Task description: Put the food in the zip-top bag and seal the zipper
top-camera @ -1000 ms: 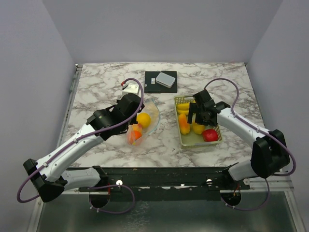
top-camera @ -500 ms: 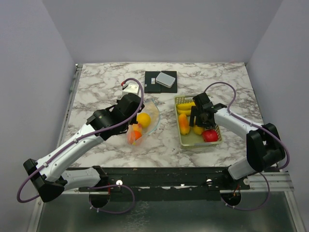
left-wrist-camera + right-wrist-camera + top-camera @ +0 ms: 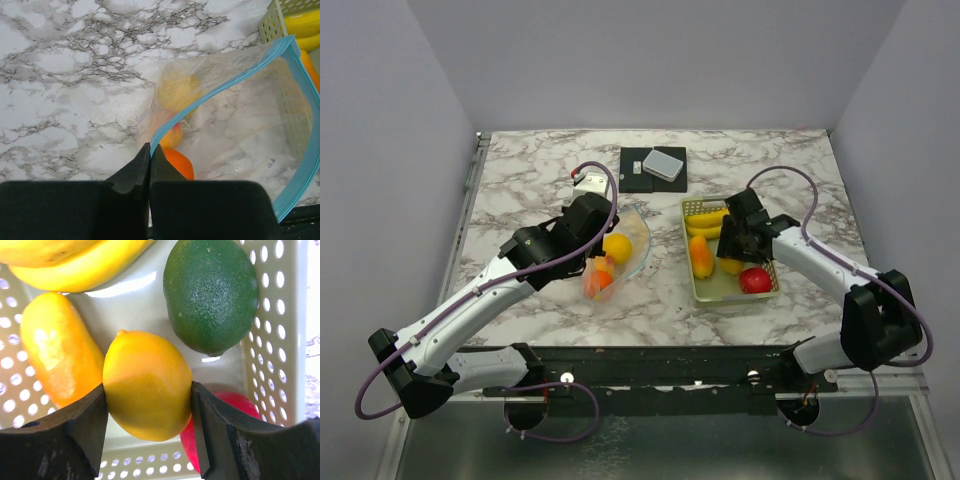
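Note:
The clear zip-top bag (image 3: pixel 240 130) lies open on the marble, its light blue zipper (image 3: pixel 225 85) curving around the mouth. My left gripper (image 3: pixel 150 150) is shut on the zipper edge at the mouth's near corner. An orange (image 3: pixel 177 162) and a yellow fruit (image 3: pixel 177 90) rest inside the bag (image 3: pixel 620 255). My right gripper (image 3: pixel 149 405) is down in the basket, both fingers pressed against the sides of a yellow lemon (image 3: pixel 147 385). Around the lemon lie a dark green fruit (image 3: pixel 210 292), a banana (image 3: pixel 75 260), an orange fruit (image 3: pixel 55 350) and a red apple (image 3: pixel 230 400).
The pale yellow-green slotted basket (image 3: pixel 698 292) stands right of the bag, its walls close around my right fingers. A black pad with a grey box (image 3: pixel 660 163) lies at the back centre. A small white camera (image 3: pixel 588 180) sits on my left arm.
My right gripper has sunk a little into the basket and its jaws have closed in from wide open onto the lemon. The left arm and the bag have not moved.

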`<action>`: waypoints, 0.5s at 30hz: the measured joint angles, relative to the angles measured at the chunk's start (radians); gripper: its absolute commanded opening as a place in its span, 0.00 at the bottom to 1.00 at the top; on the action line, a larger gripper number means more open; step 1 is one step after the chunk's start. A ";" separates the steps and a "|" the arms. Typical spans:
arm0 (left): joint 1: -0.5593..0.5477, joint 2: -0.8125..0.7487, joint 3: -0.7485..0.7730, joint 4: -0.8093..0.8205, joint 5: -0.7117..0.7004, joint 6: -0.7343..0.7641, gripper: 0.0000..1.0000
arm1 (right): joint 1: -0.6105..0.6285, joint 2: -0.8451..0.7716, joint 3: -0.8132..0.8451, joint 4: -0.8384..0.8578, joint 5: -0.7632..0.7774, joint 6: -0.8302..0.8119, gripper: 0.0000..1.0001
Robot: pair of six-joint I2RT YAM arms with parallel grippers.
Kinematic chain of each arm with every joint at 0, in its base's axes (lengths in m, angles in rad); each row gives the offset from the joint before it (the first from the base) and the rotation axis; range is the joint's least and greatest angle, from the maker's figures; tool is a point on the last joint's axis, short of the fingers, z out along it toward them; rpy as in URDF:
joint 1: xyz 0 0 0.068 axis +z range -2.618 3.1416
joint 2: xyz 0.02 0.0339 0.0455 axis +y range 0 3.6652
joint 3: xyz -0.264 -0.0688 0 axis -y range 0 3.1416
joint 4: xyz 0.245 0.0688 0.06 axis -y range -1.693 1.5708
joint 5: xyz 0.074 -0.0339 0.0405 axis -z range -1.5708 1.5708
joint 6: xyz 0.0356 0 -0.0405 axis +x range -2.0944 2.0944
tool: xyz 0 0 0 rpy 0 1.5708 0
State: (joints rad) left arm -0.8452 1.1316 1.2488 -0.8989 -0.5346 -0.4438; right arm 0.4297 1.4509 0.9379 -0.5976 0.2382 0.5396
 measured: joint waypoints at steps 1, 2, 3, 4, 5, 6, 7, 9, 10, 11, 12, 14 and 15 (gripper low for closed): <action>0.000 0.000 0.000 0.000 0.000 0.000 0.00 | 0.000 -0.018 0.002 -0.006 -0.003 0.000 0.34; 0.000 0.000 0.000 0.000 0.000 0.000 0.00 | 0.000 -0.038 0.004 -0.014 -0.009 -0.001 0.33; 0.000 0.000 0.000 0.000 0.000 0.000 0.00 | 0.000 -0.059 0.011 -0.024 -0.016 -0.002 0.32; 0.000 0.000 0.000 0.000 0.000 0.000 0.00 | 0.000 -0.077 0.020 -0.034 -0.022 -0.003 0.31; 0.000 0.000 0.000 0.000 0.000 0.000 0.00 | 0.000 -0.092 0.029 -0.041 -0.030 -0.005 0.30; 0.000 0.000 0.000 0.000 0.000 0.000 0.00 | 0.000 -0.108 0.043 -0.047 -0.042 -0.008 0.29; 0.000 0.000 0.000 0.000 0.000 0.000 0.00 | 0.000 -0.124 0.056 -0.049 -0.055 -0.011 0.28; 0.000 0.000 0.000 0.000 0.000 0.000 0.00 | 0.000 -0.157 0.084 -0.049 -0.093 -0.020 0.28; 0.000 0.000 0.000 0.000 0.000 0.000 0.00 | 0.000 -0.171 0.094 -0.050 -0.107 -0.023 0.28; 0.000 0.000 0.000 0.000 0.000 0.000 0.00 | 0.000 -0.184 0.106 -0.051 -0.127 -0.027 0.28; 0.000 0.000 0.000 0.000 0.000 0.000 0.00 | 0.000 -0.198 0.123 -0.051 -0.151 -0.033 0.28; 0.000 0.000 0.000 0.000 0.000 0.000 0.00 | 0.000 -0.219 0.151 -0.051 -0.195 -0.042 0.28; 0.000 0.000 0.000 0.000 0.000 0.000 0.00 | 0.000 -0.229 0.164 -0.051 -0.218 -0.045 0.28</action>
State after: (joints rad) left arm -0.8455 1.1316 1.2488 -0.8986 -0.5346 -0.4438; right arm 0.4297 1.2217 1.1023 -0.6483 0.0200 0.4950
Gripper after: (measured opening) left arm 0.005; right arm 0.623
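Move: The yellow fruit already sits between the right fingers, low inside the basket. It is meant for the bag's open mouth, some 17 cm to that hand's left, about 3 cm back and roughly 13 cm higher. The long orange fruit lies about 5 cm left and 2 cm ahead, the avocado 5 cm ahead and 4 cm right, the red fruit 5 cm right and 3 cm back. From the left hand the mouth lies some 5 cm right, 2 cm ahead and 3 cm lower. The yellow fruit is carried up out of the basket in the right fingers' unchanged pinch, about 12 cm up, with a leftward drift of some 4 cm that grows as it rises, towards the bag's mouth. The wrist tilts roughly 20 degrees on the way, swinging the fingertips left and forward. The left hand stays still, keeping its pinch on the bag's blue zipper edge. ##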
